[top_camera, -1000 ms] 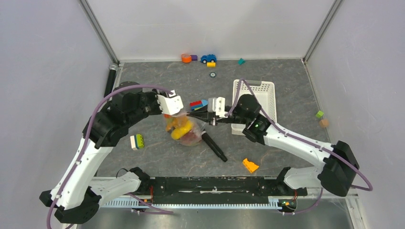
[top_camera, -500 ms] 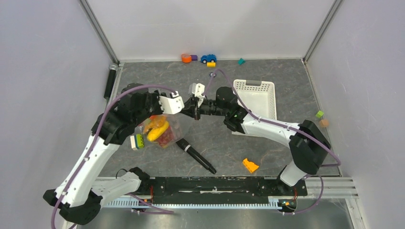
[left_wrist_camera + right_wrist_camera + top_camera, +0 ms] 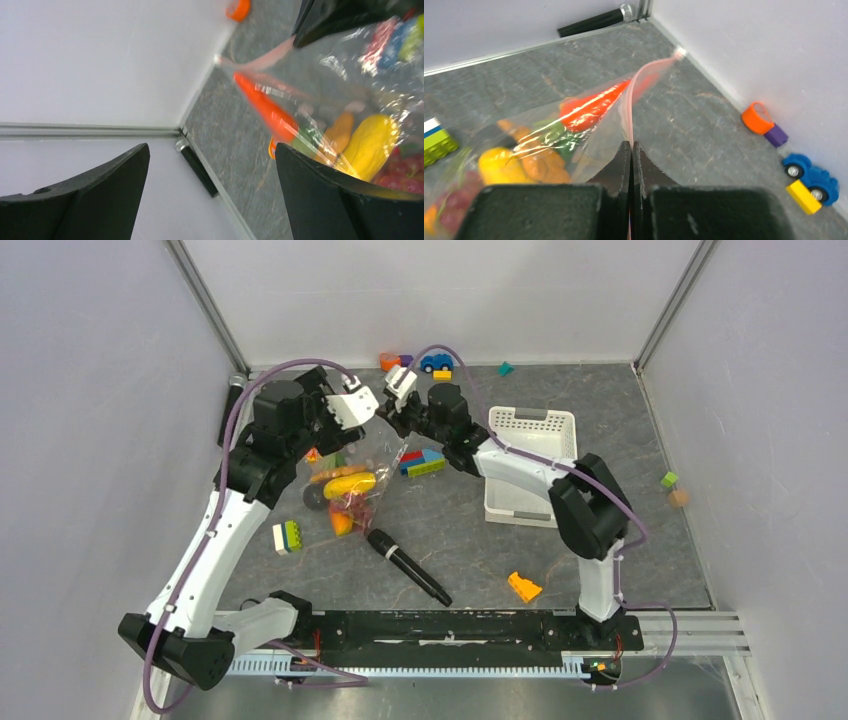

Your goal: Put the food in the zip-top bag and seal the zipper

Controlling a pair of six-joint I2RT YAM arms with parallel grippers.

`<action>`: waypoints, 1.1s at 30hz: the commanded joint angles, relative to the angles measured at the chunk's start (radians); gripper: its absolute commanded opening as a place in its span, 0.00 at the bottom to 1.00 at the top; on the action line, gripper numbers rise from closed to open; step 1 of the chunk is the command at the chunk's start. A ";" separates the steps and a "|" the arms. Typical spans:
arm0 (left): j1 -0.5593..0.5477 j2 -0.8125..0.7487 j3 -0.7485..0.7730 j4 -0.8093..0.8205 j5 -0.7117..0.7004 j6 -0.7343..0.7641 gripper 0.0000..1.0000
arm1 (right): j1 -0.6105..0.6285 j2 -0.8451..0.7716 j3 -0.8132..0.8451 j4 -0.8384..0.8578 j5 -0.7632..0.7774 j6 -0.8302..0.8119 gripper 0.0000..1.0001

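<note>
The zip-top bag [image 3: 368,465] hangs at the back left of the table, its lower end resting on the table. The food is inside it: a yellow piece [image 3: 348,483], an orange carrot [image 3: 265,107] and red pieces [image 3: 589,107]. My right gripper [image 3: 631,146] is shut on the pink zipper [image 3: 633,107], which runs up to the bag's free corner. In the top view the right gripper [image 3: 388,418] holds the bag's top. My left gripper [image 3: 210,192] is open with nothing between its fingers, just left of the bag; the top view shows the left gripper [image 3: 358,422] beside the right one.
A white lattice basket [image 3: 535,455] stands to the right. A black microphone [image 3: 408,567] and an orange wedge [image 3: 523,586] lie in front. Bricks [image 3: 420,462] sit behind the bag, another brick [image 3: 288,536] at the left. A blue toy car [image 3: 436,362] and a black cylinder [image 3: 594,21] lie near the back wall.
Both arms swung to the back left with the bag. The left gripper opened and let go of it; the bag now hangs from the right gripper alone.
</note>
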 commanded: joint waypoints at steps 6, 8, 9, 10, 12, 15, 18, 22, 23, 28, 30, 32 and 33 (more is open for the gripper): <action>0.007 -0.087 -0.063 0.459 0.070 -0.344 1.00 | -0.077 0.352 0.457 -0.011 0.052 -0.105 0.00; 0.008 -0.077 -0.086 0.533 0.039 -0.435 1.00 | -0.088 0.396 0.512 -0.014 0.138 -0.142 0.00; 0.007 -0.069 -0.086 0.553 0.019 -0.485 1.00 | -0.096 0.418 0.534 -0.008 0.166 -0.161 0.00; 0.008 -0.060 -0.087 0.570 -0.006 -0.539 1.00 | -0.102 0.437 0.544 0.004 0.181 -0.175 0.00; 0.008 -0.047 -0.088 0.591 -0.081 -0.654 1.00 | -0.113 0.463 0.538 0.053 0.198 -0.190 0.04; 0.008 -0.064 -0.129 0.611 -0.176 -0.840 1.00 | -0.122 0.489 0.539 0.086 0.175 -0.209 0.29; 0.007 -0.120 -0.205 0.652 -0.162 -0.959 1.00 | -0.122 0.464 0.530 0.068 0.122 -0.263 0.66; 0.008 -0.204 -0.238 0.503 -0.172 -1.084 1.00 | -0.135 0.321 0.443 0.029 0.231 -0.249 0.98; 0.007 -0.223 -0.238 0.457 -0.214 -1.126 1.00 | -0.144 0.263 0.387 0.033 0.249 -0.215 0.98; 0.008 -0.306 -0.275 0.287 -0.358 -1.323 1.00 | -0.219 -0.070 0.028 0.047 0.345 0.070 0.98; 0.007 -0.323 -0.290 0.235 -0.376 -1.377 1.00 | -0.265 -0.218 -0.134 0.012 0.341 0.108 0.98; 0.007 -0.333 -0.304 0.181 -0.392 -1.425 1.00 | -0.317 -0.363 -0.316 -0.011 0.366 0.174 0.98; 0.008 -0.335 -0.313 0.157 -0.400 -1.440 1.00 | -0.345 -0.437 -0.401 -0.015 0.381 0.213 0.98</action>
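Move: The right hand pinches the zip edge of the filled bag, whose body slopes away about 5 cm back, 9 cm left and 17 cm below it; the clear table where the bag goes is some 12 cm ahead, 4 cm left and 22 cm down. From that hand the toy blocks stand 6 cm ahead and 8 cm right, the small wheel 27 ahead and 13 right, both on the table. From the empty left hand the laying spot is about 18 cm ahead, 6 cm right, 32 cm down. The right hand, still pinching the zip edge, carries the bag forward some 16 cm, sinking about 7 cm as it nears the far part of the table, then opens wide to let the edge go and backs off to the right and up towards the basket, with some pull back towards the base, turning clockwise. Meanwhile the left hand, already open and empty, rises about 8 cm clear of the bag, then sinks part of the way again and draws back and a little left, rolling its left side down by some 70 degrees while swinging counter-clockwise, fingers staying wide open. ##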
